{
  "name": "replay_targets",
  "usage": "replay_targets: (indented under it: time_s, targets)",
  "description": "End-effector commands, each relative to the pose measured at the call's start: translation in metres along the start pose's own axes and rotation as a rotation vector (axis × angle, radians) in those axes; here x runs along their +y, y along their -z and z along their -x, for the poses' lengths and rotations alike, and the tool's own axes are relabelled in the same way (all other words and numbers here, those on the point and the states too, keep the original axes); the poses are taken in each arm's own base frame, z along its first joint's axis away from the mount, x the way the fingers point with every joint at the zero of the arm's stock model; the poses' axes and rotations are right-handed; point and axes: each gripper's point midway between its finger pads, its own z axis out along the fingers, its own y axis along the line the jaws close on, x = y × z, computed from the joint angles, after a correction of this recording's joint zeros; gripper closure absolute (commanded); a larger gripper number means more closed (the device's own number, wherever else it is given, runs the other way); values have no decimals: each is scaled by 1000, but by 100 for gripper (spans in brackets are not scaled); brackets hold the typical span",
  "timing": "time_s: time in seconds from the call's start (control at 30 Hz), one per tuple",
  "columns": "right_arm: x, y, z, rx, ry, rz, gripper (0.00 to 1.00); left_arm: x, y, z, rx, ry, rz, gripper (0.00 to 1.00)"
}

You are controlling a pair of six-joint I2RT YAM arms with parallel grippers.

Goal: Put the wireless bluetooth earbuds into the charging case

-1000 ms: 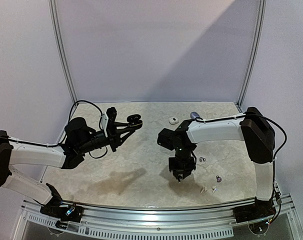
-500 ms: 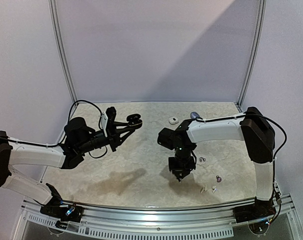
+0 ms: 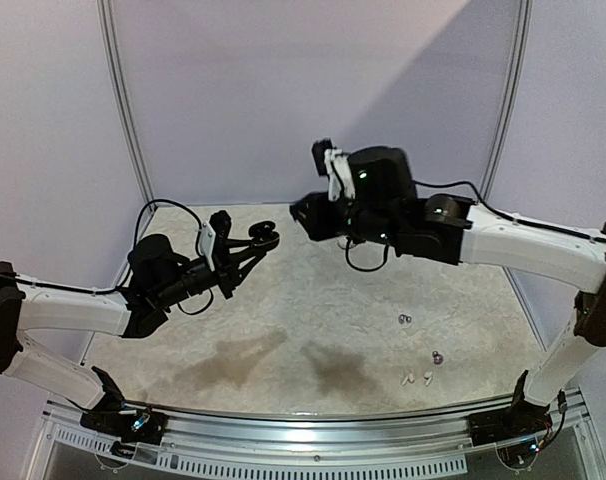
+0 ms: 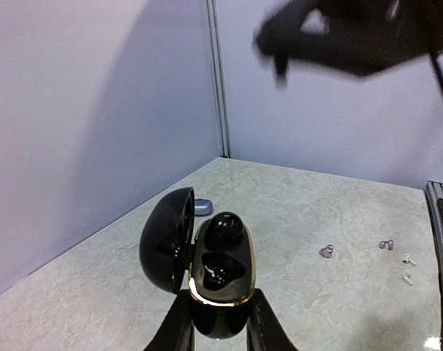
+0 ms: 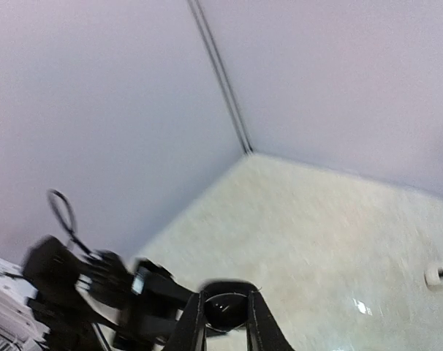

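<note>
My left gripper (image 4: 220,333) is shut on the base of an open black charging case (image 4: 221,267) with a gold rim, held above the table's left half (image 3: 264,238). Its lid (image 4: 165,238) hangs open to the left. One black earbud (image 4: 223,228) sits in the far slot; the near slot looks empty. My right gripper (image 5: 225,323) is raised high near the case (image 3: 303,214), shut on a shiny black earbud (image 5: 226,308). On the table lie two pairs of purplish earbuds (image 3: 404,320) (image 3: 437,357) and a white stemmed pair (image 3: 417,379).
A small white case (image 5: 436,276) lies at the back of the table and a grey-blue one (image 4: 202,207) lies behind the held case. Pale walls and a metal corner post (image 3: 126,110) enclose the table (image 3: 283,330).
My right arm has lifted off the front right of the table and swung up and left toward the held case, carrying the black earbud. The left arm has barely moved.
</note>
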Motion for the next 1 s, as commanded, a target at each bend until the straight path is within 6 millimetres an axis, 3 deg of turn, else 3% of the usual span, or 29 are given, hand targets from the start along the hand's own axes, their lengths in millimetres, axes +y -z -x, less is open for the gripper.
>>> replay_targets:
  time_s: [0.0, 0.1, 0.23, 0.37, 0.67, 0.97]
  targets:
    - [54, 7, 43, -310, 177, 222, 100, 7, 3, 8, -29, -35, 55, 100]
    - [78, 8, 40, -358, 222, 340, 100, 7, 3, 9, -32, -28, 53, 100]
    - [88, -9, 16, -312, 253, 411, 100, 6, 3, 11, -42, -24, 46, 100]
    - [91, -11, 6, -329, 283, 447, 100, 0, 4, 11, -47, -24, 16, 100]
    - [66, -34, -33, -237, 296, 360, 100, -4, 5, 14, -56, -5, -7, 100]
    - [47, -40, -37, -250, 303, 262, 100, -7, 4, 15, -57, 6, -27, 100]
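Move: The right hand holds a black earbud; the open charging case it is bound for lies about 7 cm to its left, 1 cm back and some 5 cm lower. The case's raised lid stands some 2 cm forward of the case body and about 1 cm higher. The left fingertips that grip the case are roughly 8 cm left of the right hand, 2 cm back and 7 cm down. From the left hand, the case body lies about 1 cm forward, 1 cm right and 2 cm up. Still pinching the black earbud, the right fingers bring it close above the open case, where contact can't be made out. The right hand first rises about 8 cm while swinging left, then sinks some 10 cm, ending about 7 cm farther left and slightly back; its fingers turn counter-clockwise and tip upward, some 20 degrees. The left hand keeps its grip on the case, nearly still. ##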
